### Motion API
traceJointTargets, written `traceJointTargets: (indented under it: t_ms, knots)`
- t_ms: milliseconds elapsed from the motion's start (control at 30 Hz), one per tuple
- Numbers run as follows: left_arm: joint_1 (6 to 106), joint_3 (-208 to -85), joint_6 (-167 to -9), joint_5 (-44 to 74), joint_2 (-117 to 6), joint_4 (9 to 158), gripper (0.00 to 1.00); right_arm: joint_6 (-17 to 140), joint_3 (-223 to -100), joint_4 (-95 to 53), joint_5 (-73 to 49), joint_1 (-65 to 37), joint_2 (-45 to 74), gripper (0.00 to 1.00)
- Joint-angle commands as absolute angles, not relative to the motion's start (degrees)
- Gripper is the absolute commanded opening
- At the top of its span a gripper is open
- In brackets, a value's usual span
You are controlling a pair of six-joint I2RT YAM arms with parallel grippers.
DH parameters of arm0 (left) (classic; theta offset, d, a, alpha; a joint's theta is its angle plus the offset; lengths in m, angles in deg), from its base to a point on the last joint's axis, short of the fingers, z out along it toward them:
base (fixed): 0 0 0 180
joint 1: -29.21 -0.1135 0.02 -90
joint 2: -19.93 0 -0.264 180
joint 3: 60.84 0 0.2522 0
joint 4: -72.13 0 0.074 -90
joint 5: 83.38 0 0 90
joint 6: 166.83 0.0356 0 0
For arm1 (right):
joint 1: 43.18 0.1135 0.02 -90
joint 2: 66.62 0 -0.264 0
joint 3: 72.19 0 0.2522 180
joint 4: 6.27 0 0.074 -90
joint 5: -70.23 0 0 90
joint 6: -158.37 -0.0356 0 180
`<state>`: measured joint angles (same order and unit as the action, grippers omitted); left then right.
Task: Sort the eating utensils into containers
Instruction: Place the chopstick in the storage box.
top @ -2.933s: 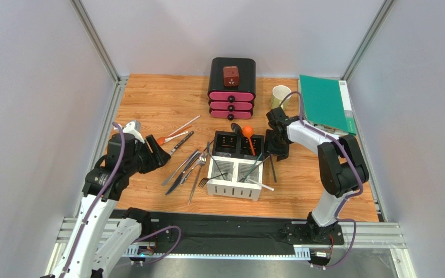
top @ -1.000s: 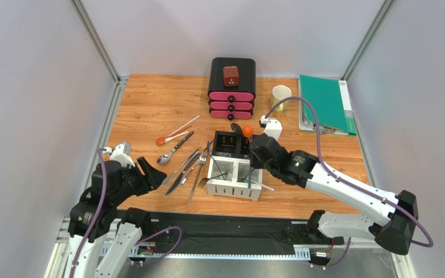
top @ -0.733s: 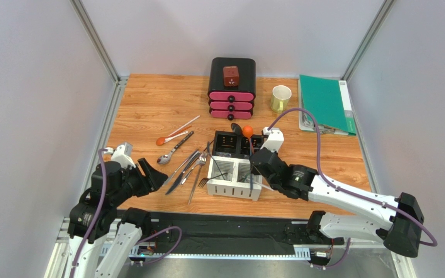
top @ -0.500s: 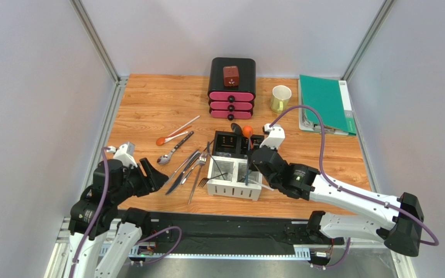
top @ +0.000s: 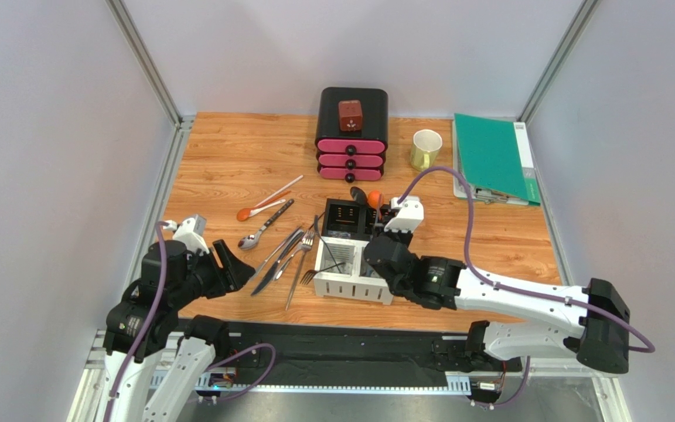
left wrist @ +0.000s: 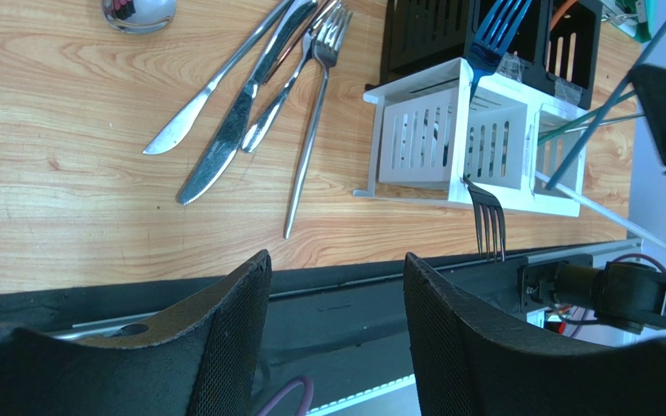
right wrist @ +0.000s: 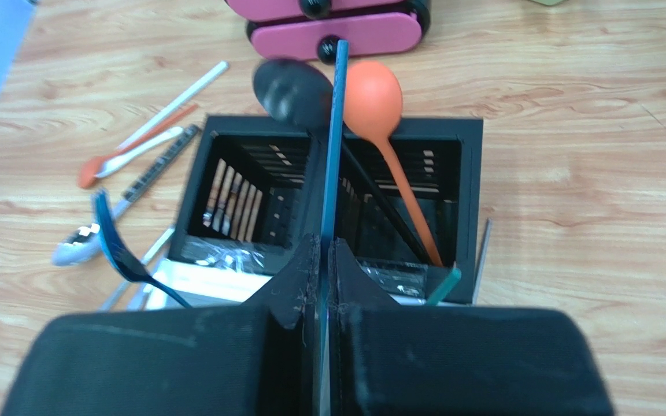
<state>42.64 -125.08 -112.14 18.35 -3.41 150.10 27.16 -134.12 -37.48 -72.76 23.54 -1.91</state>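
Observation:
My right gripper (top: 380, 255) (right wrist: 323, 250) is shut on a thin blue chopstick (right wrist: 336, 130). It holds the stick over the containers (top: 376, 292), a square caddy of two white slotted compartments (left wrist: 423, 139) in front and two black ones (right wrist: 436, 126) behind. An orange spoon (right wrist: 376, 92) and a black spoon (right wrist: 290, 85) stand in the black compartments. A blue fork (left wrist: 494, 29) and other sticks lean out of the white ones. Silver knives (left wrist: 234, 117), forks (top: 297, 259) and a spoon (top: 250, 239) lie left of the caddy. My left gripper (top: 232, 265) (left wrist: 336, 282) stands open and empty near the table's front edge.
An orange spoon (top: 248, 213) and a white stick (top: 281, 188) lie farther back on the left. A black-and-pink drawer box (top: 352, 132), a pale mug (top: 424, 148) and a green folder (top: 491, 156) stand along the back. A black strip borders the table's near edge (left wrist: 354, 312).
The right gripper lifted the chopstick from the table right of the caddy and has drifted over the caddy. The left arm drew back earlier and now barely moves.

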Motion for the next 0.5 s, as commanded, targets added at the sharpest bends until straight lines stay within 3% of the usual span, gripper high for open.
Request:
traceJointTargets:
  t_ms: [0,233,467]
  knots:
    - [42.84,-127.07,-110.4,18.92,-3.89,150.23,0.64,20.16,-130.78,-35.22,-84.01,27.31,0.35,0.0]
    - [43.8,-126.19,-110.23,19.98,-4.51,149.09,0.63,4.17,-128.58,-45.33,-94.03,32.76,3.78,0.0]
    - [44.86,-127.6,-109.52,19.54,-5.56,149.61,0.63,-18.58,-133.32,-68.48,-100.53,38.47,10.36,0.0]
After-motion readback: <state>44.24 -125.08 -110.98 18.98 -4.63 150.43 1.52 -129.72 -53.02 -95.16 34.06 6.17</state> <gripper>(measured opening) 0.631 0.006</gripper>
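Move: The right hand, already pinching the blue chopstick, has the white storage box's right compartment, its goal, about 13 cm below, some 4 cm back and 3 cm left. The forks' compartment lies roughly 12 cm left and 4 cm back; the orange spoon stands about 7 cm ahead and 2 cm left, in the black box's right section, itself centred 6 cm ahead and 3 cm left. From the idle left hand, the goal compartment is about 30 cm right, 8 cm ahead, 15 cm below. The shut fingers of the right hand keep their pinch on the chopstick, its lower end already reaching to the white box's right compartment, and carry it down about 5 cm while easing some 3 cm right and 2 to 3 cm back. On the way the wrist swings roughly 10 degrees clockwise, with the fingertips tipping up and the hand's left side dipping slightly. ##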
